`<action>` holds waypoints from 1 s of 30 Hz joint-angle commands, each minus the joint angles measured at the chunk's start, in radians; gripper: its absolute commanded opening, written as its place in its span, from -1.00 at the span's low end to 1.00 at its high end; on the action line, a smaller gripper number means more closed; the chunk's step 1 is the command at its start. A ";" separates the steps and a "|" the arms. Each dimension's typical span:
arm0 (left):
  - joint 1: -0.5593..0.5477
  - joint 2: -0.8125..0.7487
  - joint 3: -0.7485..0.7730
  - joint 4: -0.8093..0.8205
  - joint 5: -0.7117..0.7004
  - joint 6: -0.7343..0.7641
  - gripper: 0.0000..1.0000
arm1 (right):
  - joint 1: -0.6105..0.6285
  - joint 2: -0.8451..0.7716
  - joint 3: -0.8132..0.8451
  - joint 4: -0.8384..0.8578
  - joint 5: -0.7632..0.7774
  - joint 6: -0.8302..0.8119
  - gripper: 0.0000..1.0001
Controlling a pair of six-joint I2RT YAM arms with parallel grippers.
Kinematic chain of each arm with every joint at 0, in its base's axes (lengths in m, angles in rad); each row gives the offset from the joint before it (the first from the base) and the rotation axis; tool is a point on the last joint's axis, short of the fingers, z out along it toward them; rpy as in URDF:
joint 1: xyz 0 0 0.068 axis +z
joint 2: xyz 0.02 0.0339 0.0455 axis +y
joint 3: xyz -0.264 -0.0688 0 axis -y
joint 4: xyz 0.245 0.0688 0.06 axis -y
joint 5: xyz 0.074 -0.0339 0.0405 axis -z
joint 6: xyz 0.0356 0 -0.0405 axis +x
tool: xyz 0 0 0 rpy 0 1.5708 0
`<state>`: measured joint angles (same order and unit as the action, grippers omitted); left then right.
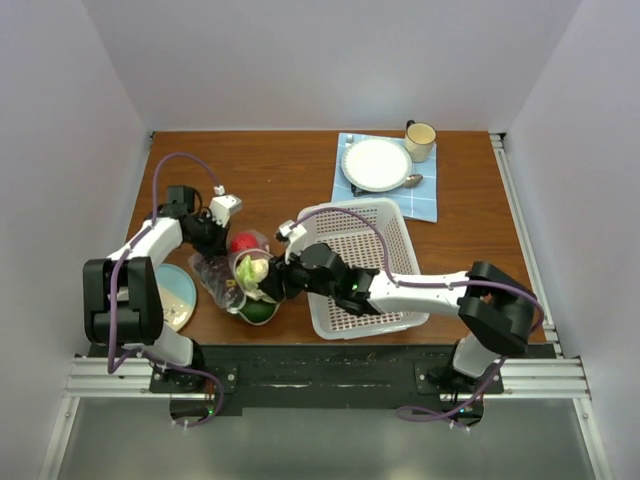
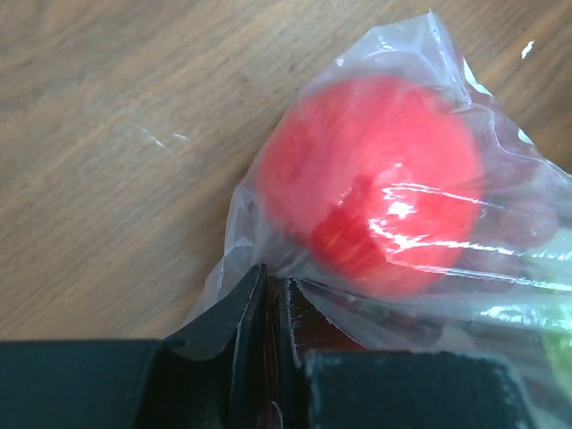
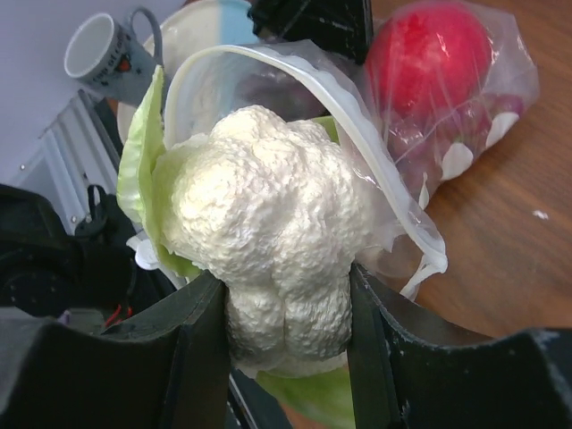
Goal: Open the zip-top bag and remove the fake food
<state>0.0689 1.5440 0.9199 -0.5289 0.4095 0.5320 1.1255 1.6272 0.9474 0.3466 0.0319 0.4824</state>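
Note:
The zip-top bag (image 1: 218, 272) lies crumpled on the wood table between the arms, its mouth (image 3: 357, 134) open. My left gripper (image 2: 273, 290) is shut on a fold of the bag's clear film, right beside the red ball-like fruit (image 2: 375, 179) that sits inside the bag. My right gripper (image 3: 286, 313) is shut on the cream-white lumpy piece (image 3: 268, 214), which has pale green leaves (image 3: 143, 152) and sits in the bag's mouth. In the top view that piece (image 1: 252, 268) is just below the red fruit (image 1: 243, 242), and a dark green piece (image 1: 258, 312) lies below it.
A white perforated basket (image 1: 400, 225) stands under the right arm. At the back right a white plate (image 1: 377, 163) and a cup (image 1: 420, 138) rest on a blue cloth. A pale blue plate (image 1: 182, 290) lies by the left arm's base. A white mug (image 3: 103, 54) shows at the upper left of the right wrist view.

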 commanded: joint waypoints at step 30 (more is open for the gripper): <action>-0.024 -0.038 0.021 -0.072 -0.106 -0.023 -0.75 | -0.016 -0.287 0.158 -0.523 0.581 -0.362 0.97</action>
<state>0.0502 1.5387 0.9447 -0.5846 0.2996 0.5079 1.1019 1.3441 0.9771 -0.3496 0.7071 0.3286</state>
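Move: Held in the right fingers at the bag's mouth, the cauliflower is to go to the white basket, whose middle is about 20 cm to the right, 3 cm ahead and 10 cm below. The red ball, still bagged, lies roughly 8 cm left, 8 cm ahead and 10 cm below; the dark green vegetable is some 7 cm back, 4 cm left and 9 cm below. From the left hand pinching the bag, the basket is about 32 cm right, 3 cm back, near level. Drawing the gripped cauliflower clear of the bag's mouth, the right hand swings about 20 cm to the right and some 5 cm forward, arching nearly 10 cm up and back down over the basket's near-left part. Its fingers turn clockwise and tip downward, roughly 30 degrees each way, then open wide to let go. The left hand keeps its pinch on the bag, easing a couple of centimetres left and then partly back. ##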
